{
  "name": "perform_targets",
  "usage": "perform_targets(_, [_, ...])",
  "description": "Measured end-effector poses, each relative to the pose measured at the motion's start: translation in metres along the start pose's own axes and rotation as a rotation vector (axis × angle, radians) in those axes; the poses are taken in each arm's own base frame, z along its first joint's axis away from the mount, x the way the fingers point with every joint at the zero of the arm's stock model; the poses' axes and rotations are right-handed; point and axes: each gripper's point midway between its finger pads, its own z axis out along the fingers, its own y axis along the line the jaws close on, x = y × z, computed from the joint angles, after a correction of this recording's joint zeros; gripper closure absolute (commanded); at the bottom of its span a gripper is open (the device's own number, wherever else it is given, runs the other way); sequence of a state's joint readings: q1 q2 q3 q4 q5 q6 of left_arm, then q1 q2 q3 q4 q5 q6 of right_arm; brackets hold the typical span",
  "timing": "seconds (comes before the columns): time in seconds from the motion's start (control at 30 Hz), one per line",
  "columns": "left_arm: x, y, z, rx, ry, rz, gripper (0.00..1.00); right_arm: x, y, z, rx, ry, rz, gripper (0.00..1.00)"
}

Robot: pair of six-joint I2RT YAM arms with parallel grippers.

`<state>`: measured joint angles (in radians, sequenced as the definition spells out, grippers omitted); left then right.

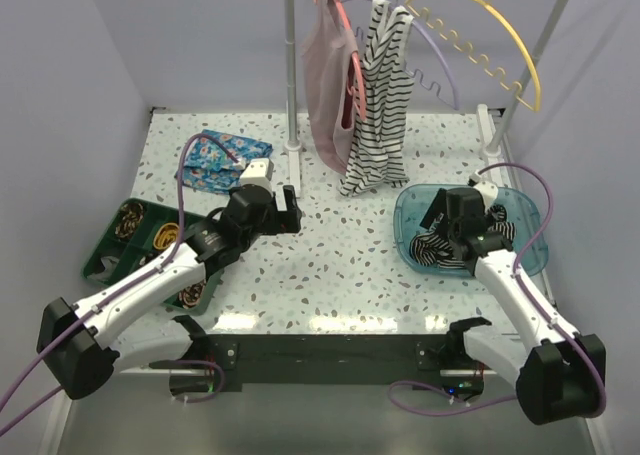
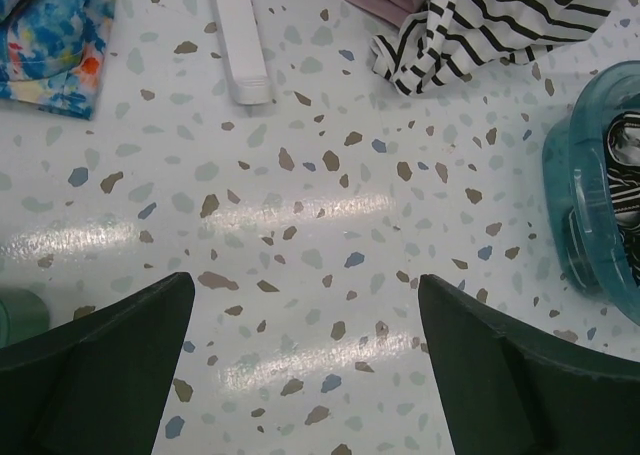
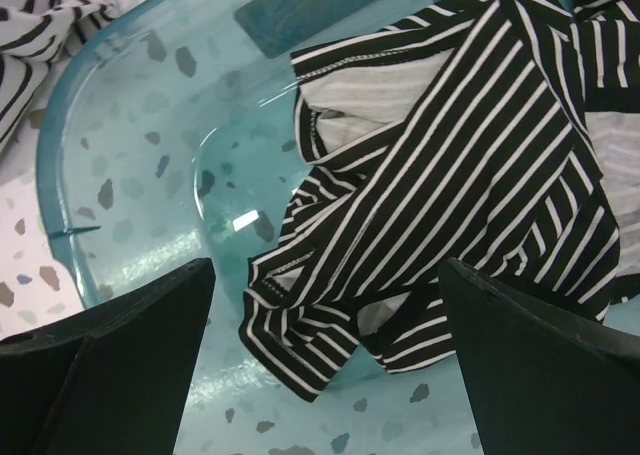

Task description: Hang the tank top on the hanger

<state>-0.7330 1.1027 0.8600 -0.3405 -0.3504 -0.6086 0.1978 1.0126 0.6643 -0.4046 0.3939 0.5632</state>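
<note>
The tank top (image 3: 440, 195), black with thin white stripes, lies crumpled in a teal tray (image 3: 130, 155) at the right of the table; it also shows in the top view (image 1: 440, 243). My right gripper (image 3: 325, 350) is open just above it, its jaws straddling the top's near edge; it shows in the top view (image 1: 455, 220). The yellow hanger (image 1: 490, 35) hangs empty on the rack at the back right. My left gripper (image 2: 305, 360) is open and empty above bare table; in the top view (image 1: 285, 210) it is left of centre.
A pink top (image 1: 328, 85) on a pink hanger and a white bold-striped garment (image 1: 378, 95) on a lavender hanger hang from the rack. A floral cloth (image 1: 222, 160) lies at the back left. A green tray (image 1: 135, 240) of small items stands at the left.
</note>
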Motion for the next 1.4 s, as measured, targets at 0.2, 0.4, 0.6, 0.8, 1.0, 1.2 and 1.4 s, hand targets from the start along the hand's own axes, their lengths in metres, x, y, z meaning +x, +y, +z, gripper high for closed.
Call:
perform_targets(0.2, [-0.005,-0.004,-0.004,0.020,-0.003,0.007,0.00,0.000,-0.016,0.018,0.043,0.045,0.084,0.01])
perform_targets(0.4, [-0.008,-0.008,-0.008,0.044,-0.003,0.018,0.00,0.013,-0.032,0.050,0.080,0.137,0.185,0.07])
perform_targets(0.6, [-0.009,-0.009,-0.012,0.055,-0.003,0.015,0.00,0.019,-0.025,0.058,0.046,0.160,0.203,0.54])
perform_targets(0.8, [-0.011,-0.010,-0.015,0.066,-0.008,0.011,0.00,0.012,-0.019,0.053,-0.001,0.145,0.185,1.00])
perform_targets(1.0, [-0.011,-0.010,-0.015,0.067,-0.008,0.010,0.00,-0.014,-0.007,0.030,-0.077,0.084,0.183,1.00])
perform_targets(1.2, [-0.011,-0.010,-0.015,0.065,-0.009,0.010,0.00,-0.084,0.020,-0.027,-0.228,-0.072,0.197,1.00])
perform_targets(1.4, [-0.019,-0.008,-0.021,0.054,-0.040,-0.005,0.00,-0.154,0.058,-0.101,-0.446,-0.200,0.189,1.00])
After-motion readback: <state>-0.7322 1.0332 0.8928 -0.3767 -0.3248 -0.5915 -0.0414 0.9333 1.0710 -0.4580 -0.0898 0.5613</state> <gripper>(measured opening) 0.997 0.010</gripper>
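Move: The black striped tank top lies crumpled in the blue bin; its middle is about 3 cm ahead of the open right hand, 4 cm to its right and 7 cm below. The bin's middle is roughly 1 cm ahead and 4 cm right. The hanging striped top's hem is some 14 cm left and 8 cm ahead, the white rack foot about 16 cm ahead and 7 cm right. From the left hand the tank top is roughly 32 cm right, 3 cm ahead, 14 cm lower. Dip the open right gripper down about 5 cm and a little right and forward into the bin, then shut the fingers on a fold of the tank top. Keep that pinch and lift fast, some 25 cm straight up with a slight drift left, tipping the fingertips upward as you rise. Let the open left hand rise slightly. ##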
